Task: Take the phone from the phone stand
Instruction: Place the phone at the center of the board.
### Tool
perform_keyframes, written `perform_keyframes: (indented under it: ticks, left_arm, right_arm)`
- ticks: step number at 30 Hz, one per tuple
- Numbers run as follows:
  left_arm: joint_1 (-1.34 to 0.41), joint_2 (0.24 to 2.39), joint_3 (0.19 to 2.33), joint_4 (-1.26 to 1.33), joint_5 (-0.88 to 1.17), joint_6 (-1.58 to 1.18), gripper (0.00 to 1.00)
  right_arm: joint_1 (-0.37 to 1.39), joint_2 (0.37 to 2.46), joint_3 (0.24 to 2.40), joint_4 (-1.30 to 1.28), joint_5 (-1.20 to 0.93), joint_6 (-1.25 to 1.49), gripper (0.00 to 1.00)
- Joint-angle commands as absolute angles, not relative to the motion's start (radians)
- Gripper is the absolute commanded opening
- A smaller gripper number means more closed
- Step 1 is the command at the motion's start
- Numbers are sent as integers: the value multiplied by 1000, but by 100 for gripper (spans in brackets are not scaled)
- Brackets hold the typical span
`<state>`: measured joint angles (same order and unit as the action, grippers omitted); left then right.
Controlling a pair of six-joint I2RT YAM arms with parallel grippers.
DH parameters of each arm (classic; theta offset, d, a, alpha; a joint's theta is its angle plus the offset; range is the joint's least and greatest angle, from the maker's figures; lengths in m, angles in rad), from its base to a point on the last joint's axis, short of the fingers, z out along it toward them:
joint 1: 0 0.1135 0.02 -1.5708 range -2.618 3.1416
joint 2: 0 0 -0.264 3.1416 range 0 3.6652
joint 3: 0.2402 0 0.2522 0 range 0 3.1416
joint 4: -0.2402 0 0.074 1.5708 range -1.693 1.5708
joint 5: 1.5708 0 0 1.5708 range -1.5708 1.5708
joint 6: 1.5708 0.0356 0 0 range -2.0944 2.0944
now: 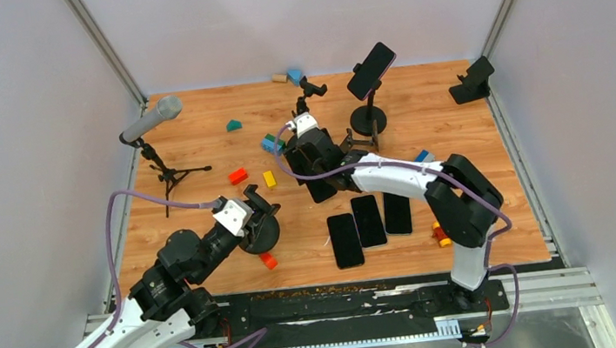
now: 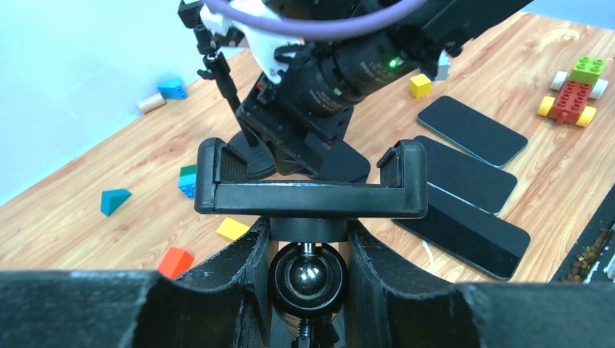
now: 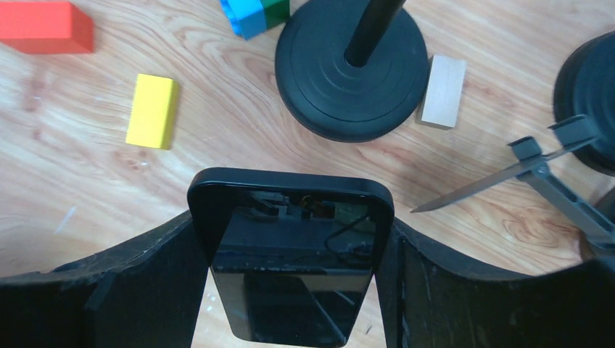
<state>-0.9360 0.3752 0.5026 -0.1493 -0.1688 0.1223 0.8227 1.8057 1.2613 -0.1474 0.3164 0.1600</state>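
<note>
My left gripper [image 1: 255,215] is shut round the ball joint of a black phone stand [image 2: 310,181], whose clamp is empty. The stand's round base [image 1: 264,231] rests on the wooden table. My right gripper [image 1: 313,160] is shut on a black phone [image 3: 290,254] by its two long sides, screen towards the camera, low over the table. The phone also shows in the top view [image 1: 321,190], just right of the stand.
Three more phones [image 1: 368,220] lie flat at front centre. Another stand holds a phone [image 1: 371,70] at the back. An empty stand's round base [image 3: 353,69] lies ahead of my right gripper. A microphone tripod [image 1: 165,168] stands left. Coloured blocks [image 1: 237,176] are scattered about.
</note>
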Motion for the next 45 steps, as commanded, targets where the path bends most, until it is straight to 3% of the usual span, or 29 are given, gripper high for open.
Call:
perform_keyframes:
  ticks: [1, 9, 25, 26, 29, 34, 45]
  left_arm:
    - [-938, 363, 532, -55, -185, 153, 0]
    - [-939, 355, 531, -62, -187, 163, 0]
    - [-939, 361, 528, -69, -130, 160, 0]
    - [-939, 362, 528, -68, -128, 161, 4]
    - [-939, 367, 529, -66, -129, 163, 17]
    - [-939, 363, 528, -66, -139, 160, 27]
    - [-939, 355, 526, -71, -159, 157, 28]
  right_arm:
    - [794, 1877, 1332, -26, 286, 169, 2]
    - [771, 1930, 1385, -96, 222, 73, 4]
    - [784, 1851, 1149, -139, 43, 111, 3]
    - [788, 1849, 1143, -143, 46, 109, 4]
    - [796, 1855, 1142, -173, 72, 103, 19]
    - [798, 1881, 1162, -210, 107, 100, 36]
    - [799, 1893, 1187, -253, 76, 88, 67]
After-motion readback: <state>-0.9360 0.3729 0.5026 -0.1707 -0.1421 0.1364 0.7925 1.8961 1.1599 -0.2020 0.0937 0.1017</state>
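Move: The phone still held in the right fingers by its far end is bound for the bare patch of board just beyond the leftmost phone lying there. That patch is about 9 cm back, 4 cm right and 10 cm below the hand. The leftmost phone lies some 22 cm back and 8 right, the middle phone 18 back and 14 right. The empty stand is 6 ahead and 1 right; the yellow block, 3 back and 9 left. From the left hand the patch is roughly 9 ahead, 17 right and 22 below. The held phone is lowered about 9 cm to the board by the right hand, which first sinks while easing forward 2–3 cm, then draws back some 7 cm as it goes on down. The wrist tips about 15 degrees further downward and turns slightly counter-clockwise. The phone's near end comes up against the leftmost lying phone and pushes it back; the fingers keep their grip. ##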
